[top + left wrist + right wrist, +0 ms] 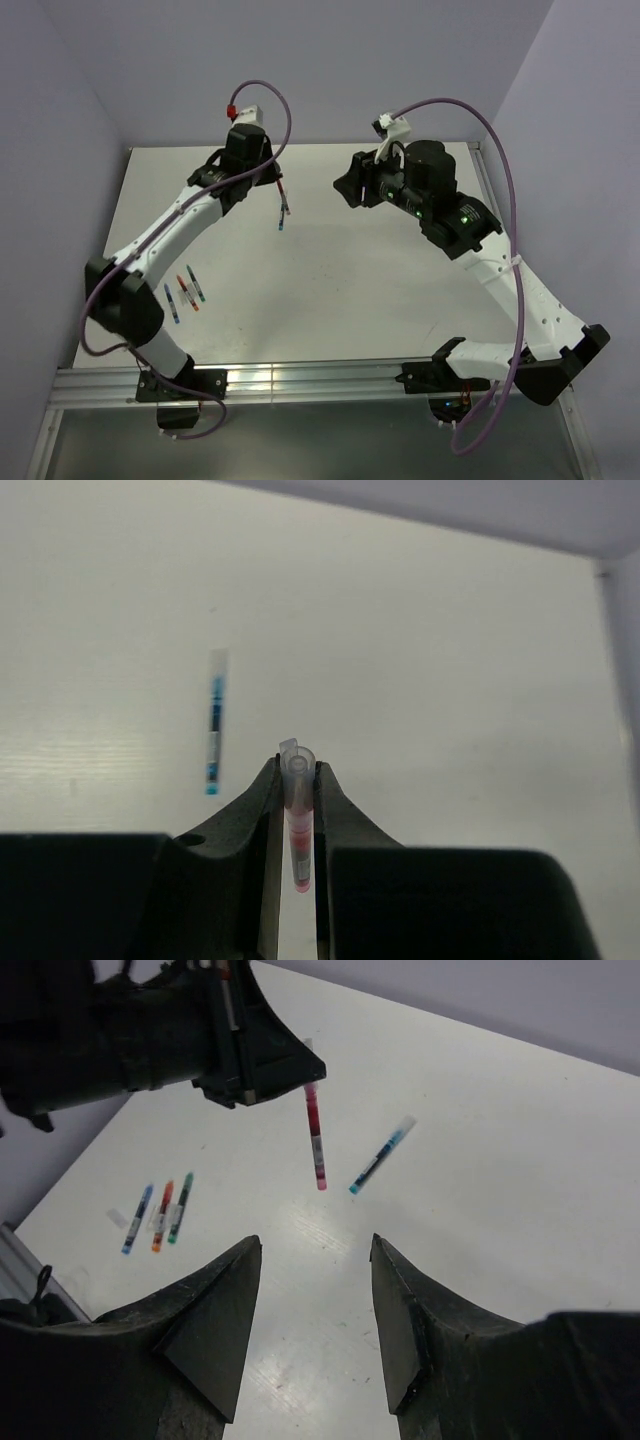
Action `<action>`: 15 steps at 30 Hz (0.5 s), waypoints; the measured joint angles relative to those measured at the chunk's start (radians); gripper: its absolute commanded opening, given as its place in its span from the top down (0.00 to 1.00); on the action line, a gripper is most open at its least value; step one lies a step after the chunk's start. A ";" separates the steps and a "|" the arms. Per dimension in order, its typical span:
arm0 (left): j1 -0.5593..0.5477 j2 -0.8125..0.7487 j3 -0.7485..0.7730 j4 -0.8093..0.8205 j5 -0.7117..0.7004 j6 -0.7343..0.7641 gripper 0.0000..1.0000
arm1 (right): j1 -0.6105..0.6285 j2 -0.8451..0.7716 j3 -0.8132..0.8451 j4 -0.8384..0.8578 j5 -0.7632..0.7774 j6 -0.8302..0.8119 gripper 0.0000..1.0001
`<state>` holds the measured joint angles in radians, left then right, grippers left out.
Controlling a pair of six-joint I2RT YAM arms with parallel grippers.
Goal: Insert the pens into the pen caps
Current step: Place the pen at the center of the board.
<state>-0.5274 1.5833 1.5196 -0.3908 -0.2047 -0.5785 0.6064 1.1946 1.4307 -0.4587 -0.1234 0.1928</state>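
Note:
My left gripper [298,768] is shut on a red pen [297,825], which hangs tip-down above the table. A clear pen cap [298,761] sits on the pen's upper end, between the fingertips. From the right wrist the same red pen [316,1145] hangs below the left gripper [262,1065]. On the table just beyond it lies a blue pen [381,1156] with a clear cap, also seen from above as the blue pen [281,224]. My right gripper [315,1245] is open and empty, facing the red pen [285,203] from the right.
A blue pen [138,1218], an orange-red pen [162,1216] and a green pen [178,1207] lie side by side near the left arm, with a clear cap [118,1218] beside them. The group of pens [185,290] sits at the table's left. Grey walls close in the back and sides.

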 measured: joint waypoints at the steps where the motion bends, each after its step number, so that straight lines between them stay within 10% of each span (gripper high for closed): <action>1: 0.009 0.043 0.017 -0.017 -0.015 0.011 1.00 | 0.000 0.000 -0.003 -0.007 0.013 0.000 0.44; 15: 0.080 0.506 0.332 -0.281 -0.154 0.150 0.99 | 0.000 -0.007 -0.042 -0.036 0.075 0.000 0.43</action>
<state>-0.4477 2.0892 1.8515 -0.6720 -0.3592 -0.4286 0.6064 1.1873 1.3884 -0.4946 -0.0483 0.1928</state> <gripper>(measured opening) 0.163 0.564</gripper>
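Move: The left hand holds the capped red pen; the bare spot at the board's centre lies about 8 cm ahead of it, 6 cm to its left and some 27 cm below. The blue pen lies on the board about 4 cm to the right of that spot and level with it in reach. From the right hand, the spot is roughly 20 cm ahead, 24 cm left and 37 cm down. Left hand sinks about 15 cm and forward 7 towards the bare spot, tipping fingers downward, still gripping the red pen. ##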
